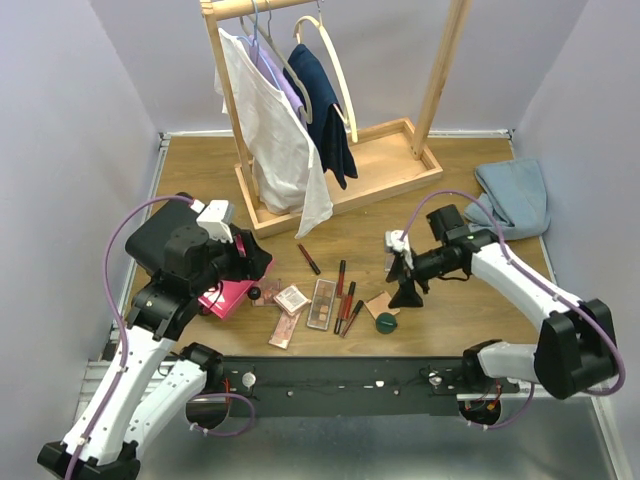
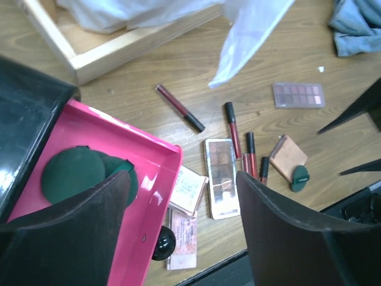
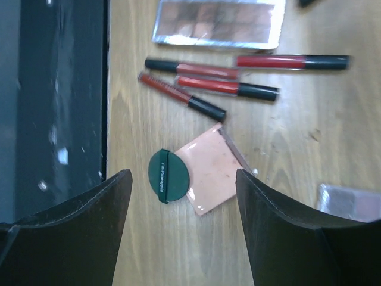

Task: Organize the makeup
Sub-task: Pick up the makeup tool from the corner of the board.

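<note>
My left gripper [image 1: 248, 264] [image 2: 184, 229] is open and holds nothing. It hangs over the pink drawer [image 2: 156, 179] [image 1: 226, 298], where two dark-green discs [image 2: 71, 173] lie. On the wood lie eyeshadow palettes [image 2: 221, 176] [image 1: 322, 303], a square compact [image 2: 187, 189] and slim red tubes [image 1: 344, 295] [image 3: 226, 86]. My right gripper [image 1: 405, 290] [image 3: 183, 187] stands open above a peach compact [image 3: 215, 176] [image 1: 381, 303]. A dark-green disc [image 3: 169, 176] [image 1: 386, 322] overlaps that compact's edge, and nothing sits between the fingers.
The black case [image 2: 27, 107] holds the pulled-out drawer, whose black knob [image 2: 162, 243] is near a pink palette [image 2: 183, 235]. Another palette [image 2: 299, 94] lies apart. A clothes rack on a wooden base [image 1: 330, 185] stands behind. A blue cloth [image 1: 515, 195] is at the back right.
</note>
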Available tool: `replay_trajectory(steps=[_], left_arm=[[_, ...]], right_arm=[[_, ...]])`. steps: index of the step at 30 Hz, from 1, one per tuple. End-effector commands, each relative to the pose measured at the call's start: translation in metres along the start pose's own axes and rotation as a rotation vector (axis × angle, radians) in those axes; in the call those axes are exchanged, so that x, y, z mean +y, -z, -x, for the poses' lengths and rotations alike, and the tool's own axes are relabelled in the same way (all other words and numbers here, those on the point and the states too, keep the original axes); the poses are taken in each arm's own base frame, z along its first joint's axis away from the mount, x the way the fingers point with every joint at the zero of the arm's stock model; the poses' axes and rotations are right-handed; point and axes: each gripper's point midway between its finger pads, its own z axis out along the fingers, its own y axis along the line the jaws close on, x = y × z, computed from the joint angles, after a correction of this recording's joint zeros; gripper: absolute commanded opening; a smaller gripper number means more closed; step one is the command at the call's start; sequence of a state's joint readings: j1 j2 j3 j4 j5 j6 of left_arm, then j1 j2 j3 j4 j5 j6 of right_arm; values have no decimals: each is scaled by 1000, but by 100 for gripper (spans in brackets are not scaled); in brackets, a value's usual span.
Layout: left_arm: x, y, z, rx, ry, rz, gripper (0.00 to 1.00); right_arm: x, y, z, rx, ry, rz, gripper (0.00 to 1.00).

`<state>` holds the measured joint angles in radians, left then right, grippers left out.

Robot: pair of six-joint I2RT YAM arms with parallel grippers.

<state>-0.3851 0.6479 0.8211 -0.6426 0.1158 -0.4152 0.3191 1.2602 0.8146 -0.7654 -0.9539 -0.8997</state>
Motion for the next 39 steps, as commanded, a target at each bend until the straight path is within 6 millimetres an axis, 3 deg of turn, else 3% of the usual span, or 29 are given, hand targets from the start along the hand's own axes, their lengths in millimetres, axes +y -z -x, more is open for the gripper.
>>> replay_trajectory(steps=[1,4,10,19,24,32,39], left_arm=[[-18,8,13,-94,-55,-118,82],[-17,7,10,-109,-75,-128,82],[-12,-4,-3,-98,-82,-132,82],[-11,-7,-7,-88,-93,-139,82],[-11,-7,-8,-91,-93,-142,82],[-13,-5,-7,-101,-89,-151,82],[-20,-5,-8,-92,-76,-187,82]], right_arm=[[14,-21,-46,173,170,98,77],[19,-32,-53,213,229,124,74],[13,-51,-65,300,258,121,52],[9,-62,-77,346,255,93,43],[13,-65,-80,359,242,106,32],[18,-61,-65,320,233,107,1],[12,-52,-42,293,245,45,1]])
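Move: The makeup tool, a round dark green puff on the near corner of the tan board, lies about 4 cm back, 2 cm left and 9 cm below the right hand. The board's middle is about 1 cm ahead of that hand and 3 cm left, the nearest lip tube some 12 cm left and 2 cm back, and the clear palette about 12 cm ahead and 4 cm right, all some 10 cm lower. From the left hand the puff lies about 33 cm right, 7 cm back and 20 cm below. The right hand sinks about 8 cm onto the green puff, first drawing back some 4 cm and edging slightly left, while the open fingers tip steeper downward and swing some 15 degrees counter-clockwise. Down low, the fingers shut fully and pinch the puff by its strap at the corner of the tan board, then start up again by about 1 cm with the pinch kept. ##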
